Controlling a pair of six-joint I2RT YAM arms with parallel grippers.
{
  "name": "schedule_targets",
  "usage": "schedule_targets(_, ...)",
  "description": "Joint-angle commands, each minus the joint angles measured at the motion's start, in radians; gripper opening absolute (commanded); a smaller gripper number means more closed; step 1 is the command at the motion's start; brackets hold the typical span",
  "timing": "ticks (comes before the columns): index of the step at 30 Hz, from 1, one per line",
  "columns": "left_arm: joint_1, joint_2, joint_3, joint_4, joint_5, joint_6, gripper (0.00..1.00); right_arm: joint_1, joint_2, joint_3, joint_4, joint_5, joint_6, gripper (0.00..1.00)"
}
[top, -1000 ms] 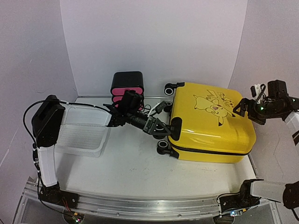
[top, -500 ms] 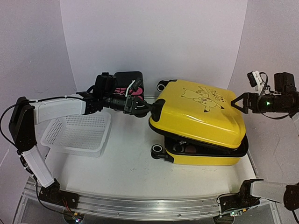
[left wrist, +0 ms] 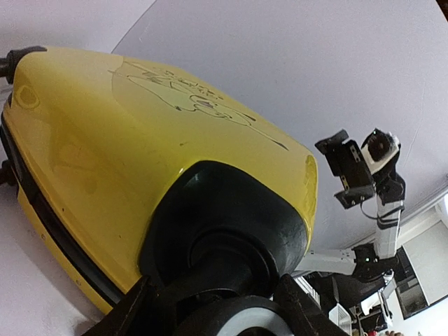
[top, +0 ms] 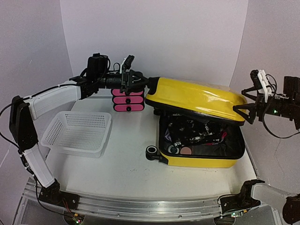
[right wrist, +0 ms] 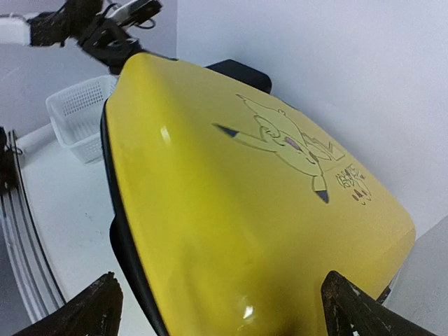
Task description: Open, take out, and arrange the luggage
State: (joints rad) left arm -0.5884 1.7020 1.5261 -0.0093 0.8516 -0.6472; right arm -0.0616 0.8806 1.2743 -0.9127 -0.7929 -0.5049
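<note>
The luggage (top: 199, 161) is a yellow hard-shell suitcase lying on the table with its lid (top: 197, 97) lifted and tilted, showing several dark and pink items (top: 192, 133) inside. My left gripper (top: 146, 86) is shut on the black wheel (left wrist: 241, 318) at the lid's left end and holds that end up; its fingers (left wrist: 133, 311) sit on both sides of the wheel. My right gripper (top: 241, 101) stands wide open at the lid's right end, and in the right wrist view the drawn lid (right wrist: 245, 210) fills the space between its fingertips (right wrist: 91, 308).
A white mesh basket (top: 77, 133) sits at the left of the table. A black-and-pink drawer box (top: 127, 101) stands by the back wall, under my left arm. One wheel (top: 152, 150) of the lower shell sticks out to the left.
The lid went from closed to lifted high, uncovering the contents. My left gripper rose up and back with the wheel it holds. My right gripper rose along the lid's right end.
</note>
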Motion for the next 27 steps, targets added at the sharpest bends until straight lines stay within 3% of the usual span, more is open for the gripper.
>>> schedule_targets(1, 0.032, 0.001, 0.185, 0.149, -0.105, -0.097, 0.12, 0.006, -0.041, -0.027, 0.018, -0.065, -0.323, 0.98)
schedule_targets(5, 0.03, 0.053, 0.294, 0.15, -0.147, -0.137, 0.12, 0.009, -0.045, -0.072, 0.057, -0.066, -0.44, 0.98)
schedule_targets(10, 0.03, 0.099, 0.376, 0.151, -0.193, -0.146, 0.12, 0.009, -0.101, -0.255, 0.542, 0.368, -0.214, 0.98)
schedule_targets(17, 0.03, 0.16, 0.464, 0.149, -0.213, -0.166, 0.11, 0.008, -0.015, -0.292, 0.739, 0.725, -0.179, 0.98)
schedule_targets(25, 0.03, 0.172, 0.491, 0.15, -0.222, -0.174, 0.11, 0.003, 0.141, -0.249, 0.893, 0.644, -0.044, 0.98)
schedule_targets(27, 0.03, 0.175, 0.499, 0.15, -0.224, -0.172, 0.12, -0.001, 0.18, -0.236, 0.942, 0.616, 0.005, 0.94)
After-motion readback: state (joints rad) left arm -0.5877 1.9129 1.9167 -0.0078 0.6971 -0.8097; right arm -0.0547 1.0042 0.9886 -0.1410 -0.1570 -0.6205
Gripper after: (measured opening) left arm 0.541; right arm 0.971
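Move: The left gripper already holds the wheel at the yellow lid's near left corner; the lid's middle lies about 18 cm right of that hand, 7 cm ahead and 9 cm below, the black patterned clothes some 20 cm right, 2 cm back and 28 cm below, and the pink drawers 19 cm ahead, 10 cm left. The open right gripper has the lid's near right corner roughly 3 cm ahead, 2 cm to its right and slightly below, the clothes 9 cm ahead, 11 cm left. Keep the left gripper's hold on the wheel and swing the lid farther open, forward about 7 cm and up as much, easing to a stop. Ease the open right gripper back a touch, then sweep it some 15 cm forward and 11 cm right around the lid's near right corner to its right end, turning the hand clockwise some 30 degrees; leave the fingers open. ##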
